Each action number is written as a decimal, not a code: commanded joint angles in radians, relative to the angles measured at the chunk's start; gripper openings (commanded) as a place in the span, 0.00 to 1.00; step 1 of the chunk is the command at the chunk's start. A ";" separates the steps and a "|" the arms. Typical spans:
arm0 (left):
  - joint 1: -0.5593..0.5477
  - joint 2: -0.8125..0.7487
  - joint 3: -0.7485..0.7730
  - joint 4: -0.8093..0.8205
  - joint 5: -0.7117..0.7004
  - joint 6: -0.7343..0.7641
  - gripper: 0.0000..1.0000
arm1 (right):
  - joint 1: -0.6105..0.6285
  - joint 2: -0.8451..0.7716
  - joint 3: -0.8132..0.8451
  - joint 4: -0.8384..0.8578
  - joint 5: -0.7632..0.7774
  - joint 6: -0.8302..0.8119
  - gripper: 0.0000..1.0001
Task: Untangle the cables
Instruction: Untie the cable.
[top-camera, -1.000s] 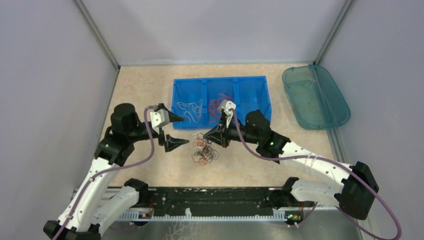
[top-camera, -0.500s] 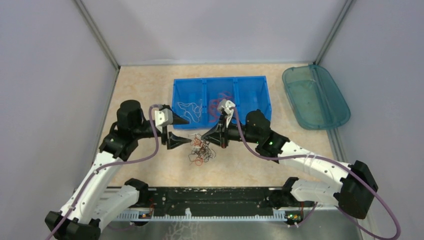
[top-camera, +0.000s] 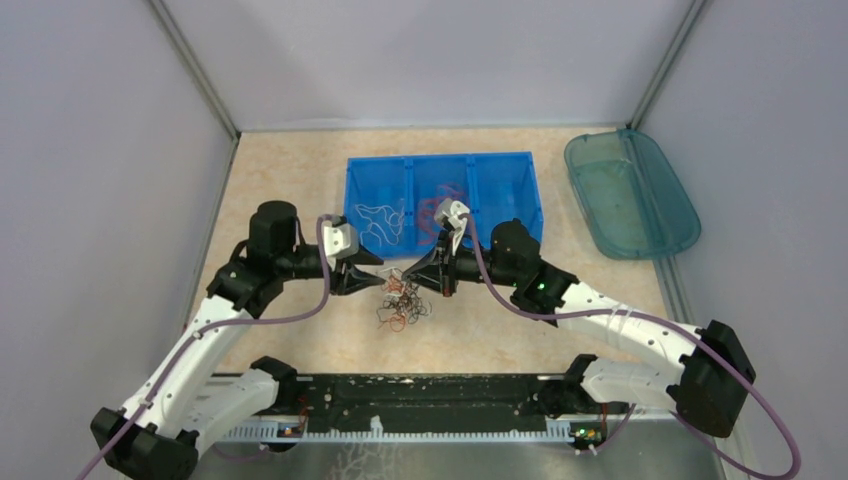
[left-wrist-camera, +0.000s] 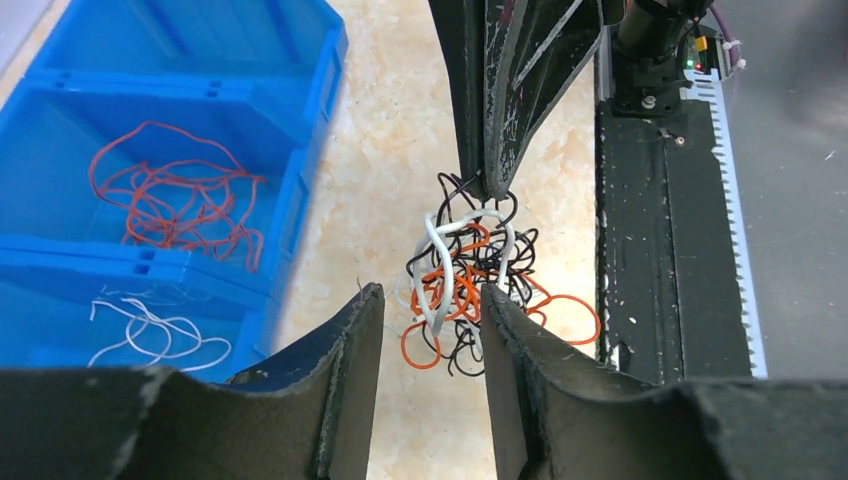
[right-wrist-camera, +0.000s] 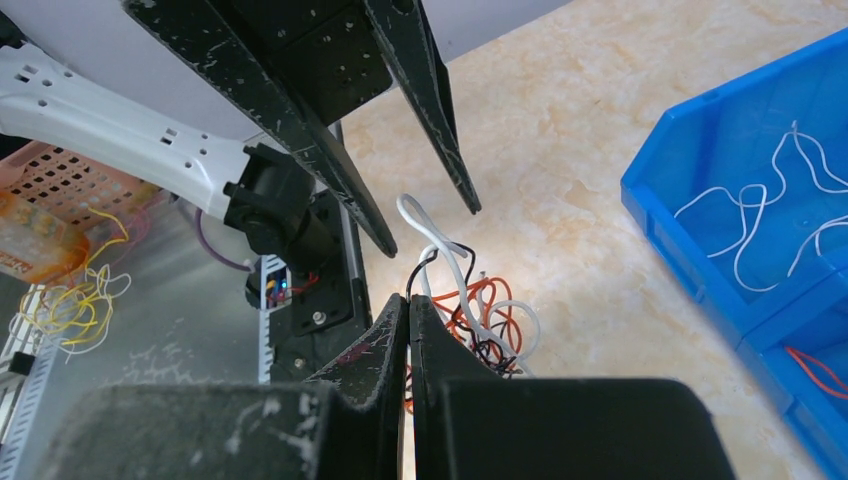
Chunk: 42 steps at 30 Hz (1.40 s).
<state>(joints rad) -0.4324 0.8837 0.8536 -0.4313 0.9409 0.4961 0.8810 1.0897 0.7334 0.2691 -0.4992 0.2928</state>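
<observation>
The cables (top-camera: 402, 300) are a small tangle of black, red-orange and white wires held above the beige tabletop, in front of the blue bin. My right gripper (top-camera: 406, 279) is shut on a black wire (right-wrist-camera: 418, 272) at the top of the bundle (right-wrist-camera: 480, 312), and the rest hangs below its tips (right-wrist-camera: 409, 298). My left gripper (top-camera: 380, 272) faces it from the left, open with a narrow gap. In the left wrist view the tangle (left-wrist-camera: 470, 280) lies just beyond the left gripper (left-wrist-camera: 430, 292), with a white loop between the fingertips.
The blue three-compartment bin (top-camera: 440, 160) stands behind the tangle. It holds loose white wires (top-camera: 380, 220) on the left and red-orange wires (top-camera: 435, 215) in the middle. A teal tray (top-camera: 630, 195) lies at the back right. The black base rail (top-camera: 420, 400) runs along the near edge.
My left gripper has moved down a little beside the tangle, and its jaws have narrowed. The right gripper has stayed shut in the same place.
</observation>
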 joint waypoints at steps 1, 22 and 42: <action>-0.005 -0.023 -0.017 -0.006 -0.021 0.017 0.43 | 0.002 -0.018 0.029 0.065 -0.006 0.003 0.00; -0.006 -0.057 0.139 0.178 -0.339 0.116 0.00 | 0.000 -0.063 -0.059 -0.004 0.088 0.029 0.00; -0.006 -0.024 0.481 0.605 -0.468 0.144 0.00 | 0.002 -0.098 -0.144 -0.284 0.325 0.066 0.00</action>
<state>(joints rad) -0.4431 0.8516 1.2602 -0.0700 0.5476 0.6048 0.8810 1.0008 0.5964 0.1280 -0.2527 0.3614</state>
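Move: The white cable's loop stands almost between the left gripper's half-open fingertips, about 1 cm to the right and 1 cm below the hand point. The tangle hangs some 4 cm right, 2 cm back and 10 cm below; the box's left compartment is about 21 cm ahead, 3 cm left and 23 cm down. From the right gripper, the loop is roughly 3 cm left and 2 cm ahead, at its height, the tangle about 10 cm straight below. Shut the left gripper on the white loop almost where it stands, ease it forward, then pull fast up, some 26 cm in all, away from the tangle, swinging the fingers about 50 degrees to point forward and up. Keep the right gripper pinched on the black cable, sinking about 7 cm and drawing right some 4 cm as the left pulls. ##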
